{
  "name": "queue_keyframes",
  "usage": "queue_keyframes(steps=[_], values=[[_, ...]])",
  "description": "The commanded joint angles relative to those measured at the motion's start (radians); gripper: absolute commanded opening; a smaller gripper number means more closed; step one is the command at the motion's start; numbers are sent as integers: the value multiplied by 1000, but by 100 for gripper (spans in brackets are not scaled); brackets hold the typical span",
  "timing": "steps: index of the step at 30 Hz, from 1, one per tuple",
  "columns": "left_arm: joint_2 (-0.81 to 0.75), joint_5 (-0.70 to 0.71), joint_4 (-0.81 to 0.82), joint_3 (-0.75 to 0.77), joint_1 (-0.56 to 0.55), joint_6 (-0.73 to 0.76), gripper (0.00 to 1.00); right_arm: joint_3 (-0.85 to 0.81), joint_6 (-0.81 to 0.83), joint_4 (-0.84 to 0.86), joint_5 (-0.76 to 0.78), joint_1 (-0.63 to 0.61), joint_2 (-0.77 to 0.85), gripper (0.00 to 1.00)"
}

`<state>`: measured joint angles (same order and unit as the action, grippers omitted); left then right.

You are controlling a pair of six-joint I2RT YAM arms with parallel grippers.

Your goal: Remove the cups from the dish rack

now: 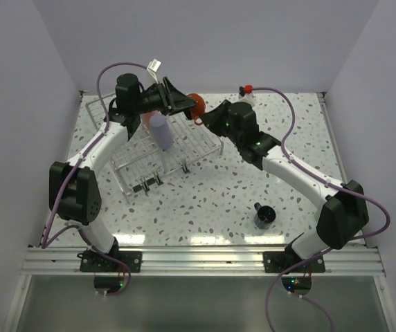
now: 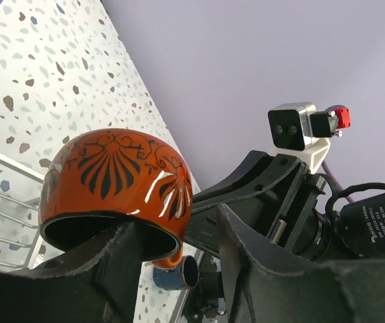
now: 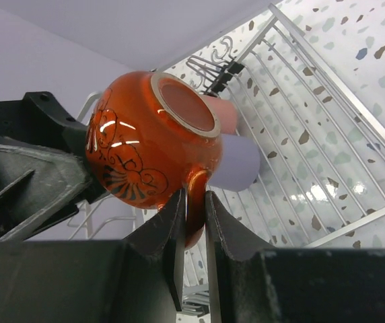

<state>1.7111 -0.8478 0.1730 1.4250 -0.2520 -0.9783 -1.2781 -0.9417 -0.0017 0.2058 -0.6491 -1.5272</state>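
Note:
An orange-red cup with black leaf patterns hangs in the air over the far right corner of the dish rack. My right gripper is shut on the cup's handle, with the cup's base turned toward its camera. My left gripper is open around the cup's wall: one finger reaches into the mouth, and the other finger stands apart outside. A lavender cup and a pink cup sit in the rack. A dark cup stands on the table.
The two arms meet nose to nose at the back of the table, above the rack's far edge. The white walls stand close behind them. Black clips hang on the rack's near edge. The speckled table stretches in front of the rack.

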Motion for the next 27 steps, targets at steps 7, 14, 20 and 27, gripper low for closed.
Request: queue_keyframes(steps=[7,14,20,27], values=[[7,1,68,-1,-24,-7,33,-23,-35,155,-57,-30,12,0],[2,7,19,29,-24,36,0,-7,-29,117,-37,-32,30,0],[-5,24,-140,143,-21,228,0,10,38,37,3,-27,87,44],[-25,85,-360,255,22,498,0,-10,148,-40,53,-21,177,61]])
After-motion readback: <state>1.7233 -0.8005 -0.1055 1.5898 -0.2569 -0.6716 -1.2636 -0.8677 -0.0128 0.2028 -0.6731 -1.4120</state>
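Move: Just ahead of the open left fingers is the orange cup, its middle about 3 cm forward, 2 cm right and 3 cm below that hand. The right hand pinches its handle; the cup's body is some 5 cm straight ahead of that hand and 2 cm above. Down in the rack, about 24 cm below the left hand, are the purple cup, roughly 9 cm forward and 14 cm left, and the pink cup, 19 cm forward and 20 cm left. Handing the orange cup across, the right hand shifts about 1.5 cm left with the handle while the left edges right and shuts its fingers on the cup's upper wall, one inside the mouth, one outside. Only then do the right fingers open off the handle and back away, about 5 cm up with a little back and right; the left keeps its pinch, easing some 2 cm left and forward and rolling about 10 degrees. ##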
